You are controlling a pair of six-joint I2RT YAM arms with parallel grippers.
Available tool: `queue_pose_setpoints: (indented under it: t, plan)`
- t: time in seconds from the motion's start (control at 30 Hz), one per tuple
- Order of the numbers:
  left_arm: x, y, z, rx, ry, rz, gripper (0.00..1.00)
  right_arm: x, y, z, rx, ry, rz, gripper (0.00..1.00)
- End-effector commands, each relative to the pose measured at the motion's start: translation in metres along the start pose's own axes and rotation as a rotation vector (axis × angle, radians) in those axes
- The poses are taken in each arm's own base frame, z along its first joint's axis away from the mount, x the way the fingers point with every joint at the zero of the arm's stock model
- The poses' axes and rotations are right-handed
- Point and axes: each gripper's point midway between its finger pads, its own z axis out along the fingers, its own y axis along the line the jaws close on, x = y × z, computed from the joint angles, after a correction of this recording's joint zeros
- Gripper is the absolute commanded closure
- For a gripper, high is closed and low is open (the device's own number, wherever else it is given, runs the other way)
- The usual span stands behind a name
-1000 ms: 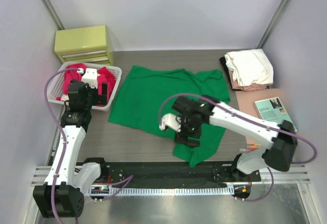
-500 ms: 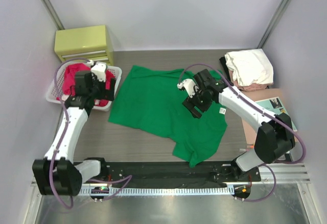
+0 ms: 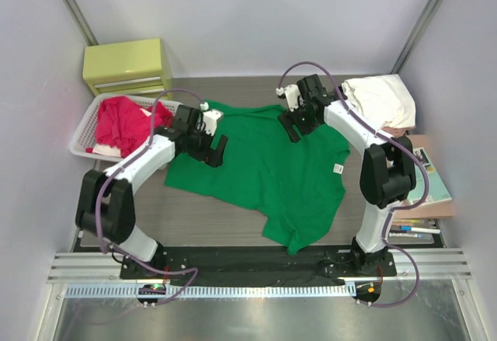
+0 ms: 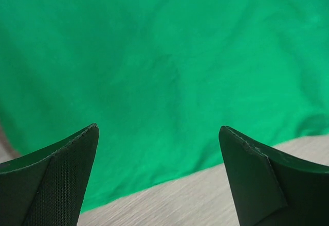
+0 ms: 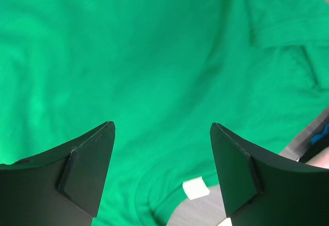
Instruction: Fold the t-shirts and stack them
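Observation:
A bright green t-shirt lies spread on the table, its white neck label toward the right. My left gripper hovers open over the shirt's far left edge. In the left wrist view the green cloth meets bare table between the jaws of that gripper. Over the shirt's far part hangs my right gripper, open and holding nothing. The right wrist view shows the green cloth, its collar and label below the open right gripper. Red t-shirts lie in the basket.
A white slatted basket stands at the left, with a yellow drawer box behind it. At the back right white, pale pink and black shirts are piled. A teal book lies by the right arm.
My left gripper swung from the basket to the green shirt's far left edge. My right gripper moved from the shirt's front to its far side, and its jaws spread wider.

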Motion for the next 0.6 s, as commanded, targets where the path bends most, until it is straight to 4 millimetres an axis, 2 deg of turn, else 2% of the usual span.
queue_pose_setpoints:
  t: [0.0,0.07,0.23,0.37,0.43,0.57]
  plan:
    - [0.015,0.019,0.034,-0.067,0.090,-0.096,0.00,-0.018,-0.022,0.014,0.057,-0.035,0.059,0.19]
    - [0.016,0.029,0.040,-0.113,0.105,-0.097,0.00,-0.012,-0.027,0.022,0.050,-0.029,0.075,0.19]
    - [0.024,0.026,0.059,-0.084,0.145,-0.147,0.00,0.006,-0.026,0.036,0.028,-0.001,0.091,0.19]
    - [0.027,0.034,0.068,-0.118,0.168,-0.153,0.00,0.014,-0.022,0.048,0.016,0.008,0.107,0.18]
    - [0.029,0.035,0.072,-0.119,0.184,-0.160,0.00,0.024,-0.016,0.061,-0.010,0.031,0.118,0.18]
    - [0.045,0.034,0.087,-0.104,0.256,-0.184,0.00,0.033,-0.010,0.078,-0.039,0.057,0.145,0.18]
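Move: Beneath the left hand, roughly 10 cm down, 2 cm ahead and 1 cm left, is the patch of green t-shirt it goes for; the laundry basket stands some 26 cm left and 8 cm ahead of this hand. The right hand's patch of green t-shirt lies about 11 cm below, 1 cm ahead and 2 cm right. Also from the right hand, the white tag is about 14 cm right and 10 cm back, the folded stack about 26 cm right and 9 cm ahead. Downward go both open hands towards the spread green t-shirt. The left drops about 8 cm quickly, its fingers tipping some 15 degrees steeper, then glides a couple of centimetres forward close over the cloth; the right eases slightly forward and to the right while sinking 6.5 cm. Neither closes its fingers, and fingertip contact can't be made out. ##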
